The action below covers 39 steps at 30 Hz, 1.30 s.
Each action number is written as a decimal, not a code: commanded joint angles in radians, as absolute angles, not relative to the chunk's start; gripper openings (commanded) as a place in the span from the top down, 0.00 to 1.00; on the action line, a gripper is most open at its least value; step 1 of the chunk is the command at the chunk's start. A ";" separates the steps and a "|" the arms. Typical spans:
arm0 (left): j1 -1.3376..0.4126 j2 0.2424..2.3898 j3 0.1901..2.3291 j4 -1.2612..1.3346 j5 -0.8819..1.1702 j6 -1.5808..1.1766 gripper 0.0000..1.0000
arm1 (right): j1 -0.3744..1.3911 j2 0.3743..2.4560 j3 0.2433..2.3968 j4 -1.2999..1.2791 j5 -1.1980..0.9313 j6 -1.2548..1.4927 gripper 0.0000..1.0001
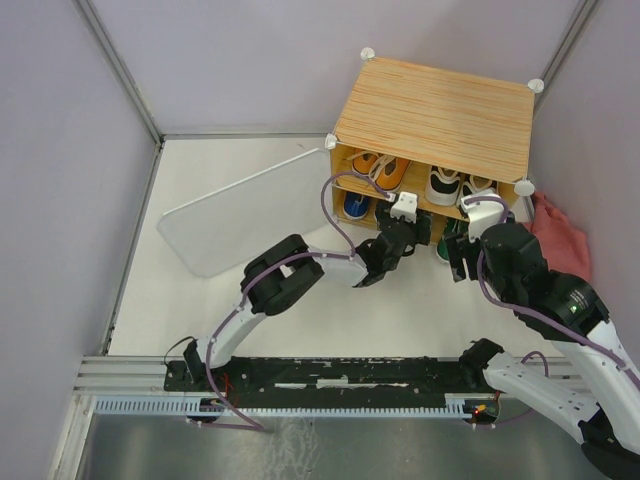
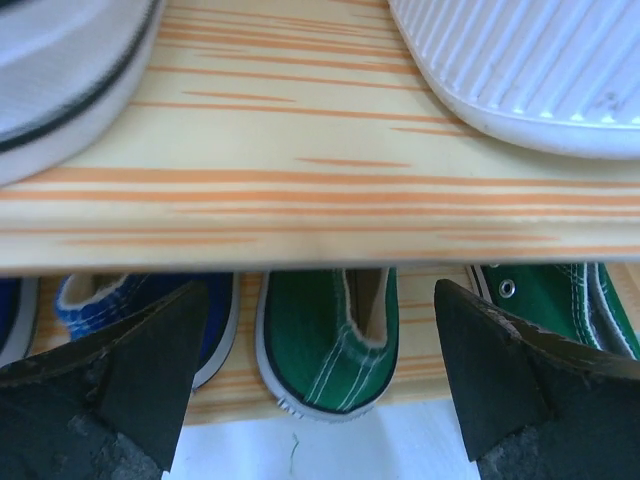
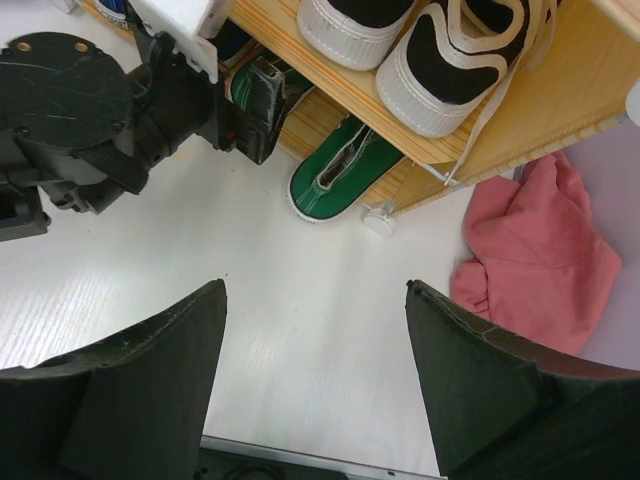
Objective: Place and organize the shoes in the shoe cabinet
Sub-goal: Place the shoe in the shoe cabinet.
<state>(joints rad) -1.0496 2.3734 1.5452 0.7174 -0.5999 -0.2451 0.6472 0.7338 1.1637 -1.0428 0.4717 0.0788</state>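
Observation:
The shoe cabinet (image 1: 435,115) stands at the back right. Orange shoes (image 1: 380,168) and black shoes (image 1: 455,185) sit on its upper shelf. A blue shoe (image 1: 355,205) is on the lower level. My left gripper (image 2: 320,288) is open at the lower opening. A green shoe (image 2: 330,345) lies heel-out just beyond its fingers, untouched, between the blue shoe (image 2: 100,300) and another green shoe (image 2: 560,300). My right gripper (image 3: 313,290) hangs open over bare floor, short of a green shoe (image 3: 335,175) that pokes out of the cabinet.
A pale door panel (image 1: 240,215) stands open left of the cabinet. A pink cloth (image 3: 535,250) is bunched by the cabinet's right corner, beside a white knob (image 3: 380,220). Grey walls close in on both sides.

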 commanded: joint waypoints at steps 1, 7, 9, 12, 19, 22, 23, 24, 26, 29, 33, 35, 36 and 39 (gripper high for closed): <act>-1.063 2.216 1.454 0.847 -0.603 -0.171 0.01 | 0.650 0.723 1.190 -1.035 0.471 0.086 0.20; -1.119 2.085 1.287 0.838 -0.474 -0.129 0.01 | 0.650 0.719 1.195 -1.044 0.479 0.084 0.20; -1.142 2.060 1.255 0.818 -0.421 -0.109 0.01 | 0.650 0.719 1.194 -1.047 0.489 0.084 0.20; -1.183 2.038 1.214 0.805 -0.355 -0.079 0.01 | 0.649 0.719 1.196 -1.052 0.511 0.090 0.20; -1.230 2.113 1.286 0.798 -0.316 -0.059 0.03 | 0.650 0.711 1.194 -1.052 0.525 0.093 0.20; -1.229 2.167 1.367 0.788 -0.322 -0.068 0.10 | 0.650 0.707 1.197 -1.057 0.525 0.094 0.20; -1.229 2.185 1.390 0.784 -0.322 -0.071 0.13 | 0.650 0.705 1.197 -1.058 0.526 0.094 0.20; -1.227 2.201 1.414 0.779 -0.322 -0.074 0.16 | 0.649 0.703 1.199 -1.060 0.528 0.092 0.20; -1.224 2.236 1.460 0.764 -0.327 -0.086 0.18 | 0.650 0.701 1.202 -1.061 0.531 0.089 0.20; -1.211 2.282 1.519 0.730 -0.322 -0.121 0.25 | 0.650 0.699 1.198 -1.061 0.532 0.087 0.19; -1.190 2.316 1.568 0.715 -0.285 -0.150 0.51 | 0.650 0.697 1.193 -1.055 0.531 0.087 0.19; -1.184 2.352 1.582 0.705 -0.282 -0.163 0.52 | 0.650 0.697 1.191 -1.055 0.531 0.087 0.19; -1.182 2.360 1.588 0.703 -0.279 -0.169 0.54 | 0.649 0.695 1.190 -1.055 0.532 0.087 0.19; -1.174 2.378 1.608 0.697 -0.267 -0.180 0.68 | 0.650 0.691 1.190 -1.055 0.535 0.087 0.19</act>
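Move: The right-hand green shoe on the cabinet's bottom shelf is my left hand's goal: its middle lies about 11 cm to the right, 1 cm back and 3 cm below, with its heel sticking out towards me. The middle green shoe lies 7 cm ahead and 3 cm right, the blue shoe 9 cm ahead and 3 cm left, both about 3 cm lower. From my right hand, the right-hand green shoe is some 17 cm ahead, 2 cm right and 22 cm down. With fingers wide open around the middle green shoe's heel, I back my left hand out about 15 cm, rising 5 cm on the way, then swing it right and turn it some 25 degrees clockwise. From there I ease forward again, still going right and sinking, up to the heel of the right-hand green shoe, narrowing the fingers to under half open; whether they touch can't be settled. ##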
